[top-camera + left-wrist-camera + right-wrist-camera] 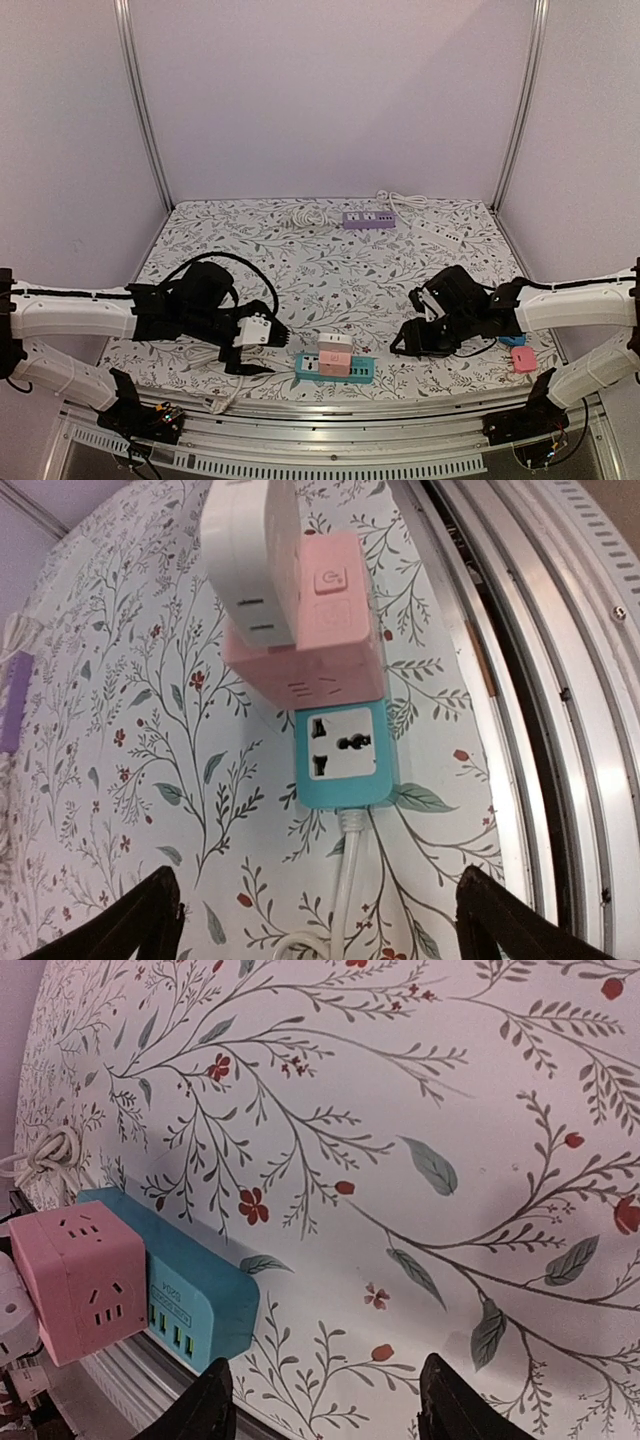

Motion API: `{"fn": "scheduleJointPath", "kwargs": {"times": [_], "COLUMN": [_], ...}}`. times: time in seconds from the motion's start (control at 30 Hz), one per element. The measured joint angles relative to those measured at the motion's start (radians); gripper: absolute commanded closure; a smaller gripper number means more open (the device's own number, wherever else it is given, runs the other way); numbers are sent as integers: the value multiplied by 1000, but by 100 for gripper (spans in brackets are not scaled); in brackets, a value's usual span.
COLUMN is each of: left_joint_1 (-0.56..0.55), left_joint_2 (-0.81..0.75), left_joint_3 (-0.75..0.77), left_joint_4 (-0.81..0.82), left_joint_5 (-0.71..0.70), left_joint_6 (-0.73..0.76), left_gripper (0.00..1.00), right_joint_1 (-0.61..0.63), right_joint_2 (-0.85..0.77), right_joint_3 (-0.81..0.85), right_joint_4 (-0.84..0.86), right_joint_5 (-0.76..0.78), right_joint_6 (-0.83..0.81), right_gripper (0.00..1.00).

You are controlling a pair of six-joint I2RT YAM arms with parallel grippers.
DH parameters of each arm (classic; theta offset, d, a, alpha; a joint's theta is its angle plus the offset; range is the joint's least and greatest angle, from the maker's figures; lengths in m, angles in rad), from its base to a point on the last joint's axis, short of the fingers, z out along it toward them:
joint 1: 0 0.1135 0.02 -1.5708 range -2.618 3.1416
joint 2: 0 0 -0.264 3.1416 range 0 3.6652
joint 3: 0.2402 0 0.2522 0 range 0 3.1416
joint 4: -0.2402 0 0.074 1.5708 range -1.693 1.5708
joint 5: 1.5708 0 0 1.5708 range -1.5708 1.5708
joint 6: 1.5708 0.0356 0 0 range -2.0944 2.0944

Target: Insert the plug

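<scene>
A teal power strip [335, 369] lies near the table's front edge. A pink cube adapter [333, 359] stands on it, with a white plug [335, 341] on top of the cube. In the left wrist view the strip's free socket [345, 742] faces up, below the pink cube [318, 630] and the white plug [250, 560]. My left gripper [268, 348] [320, 920] is open just left of the strip, over its white cable [348, 865]. My right gripper [404, 336] [330, 1405] is open to the strip's right, holding nothing. The strip's USB end [195, 1295] and the cube [80, 1280] lie to its left.
A purple power strip [368, 219], a coiled white cable [310, 213] and a white power strip [440, 234] lie at the back. A pink adapter [524, 359] and a small blue item [512, 341] sit at the front right. A metal rail [330, 408] borders the front edge.
</scene>
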Motion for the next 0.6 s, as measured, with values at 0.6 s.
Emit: {"fn": "scheduleJointPath", "kwargs": {"times": [0.6], "left_joint_1": [2], "left_joint_2": [-66], "left_joint_3": [-55], "left_joint_4": [-134], "left_joint_5": [-100], "left_joint_6": [25], "left_gripper": [4], "right_joint_1": [87], "right_joint_2": [486], "right_joint_3": [169], "right_joint_4": [467], "right_joint_5": [-239], "right_joint_6": [237], "right_gripper": [70]}}
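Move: The teal power strip's middle lies about 15 cm to the right hand's left, 4 cm back and 4 cm below. On the strip sits the pink adapter, likewise 15 cm left and 4 cm back, about level in height, with the white plug on top of it, 15 cm left, 2 cm back and some 5 cm higher. From the left hand the strip is roughly 15 cm to the right, level fore-and-aft, about 8 cm down. The teal strip is met at its far side, right of the pink adapter, by the right fingertips: the right hand sinks about 3 cm early on while already going left, then sweeps on to about 12 cm left, closing roughly halfway and swinging its tips left and back some 20 degrees, and pushes the strip. The left hand, wide open, draws away left and down. ##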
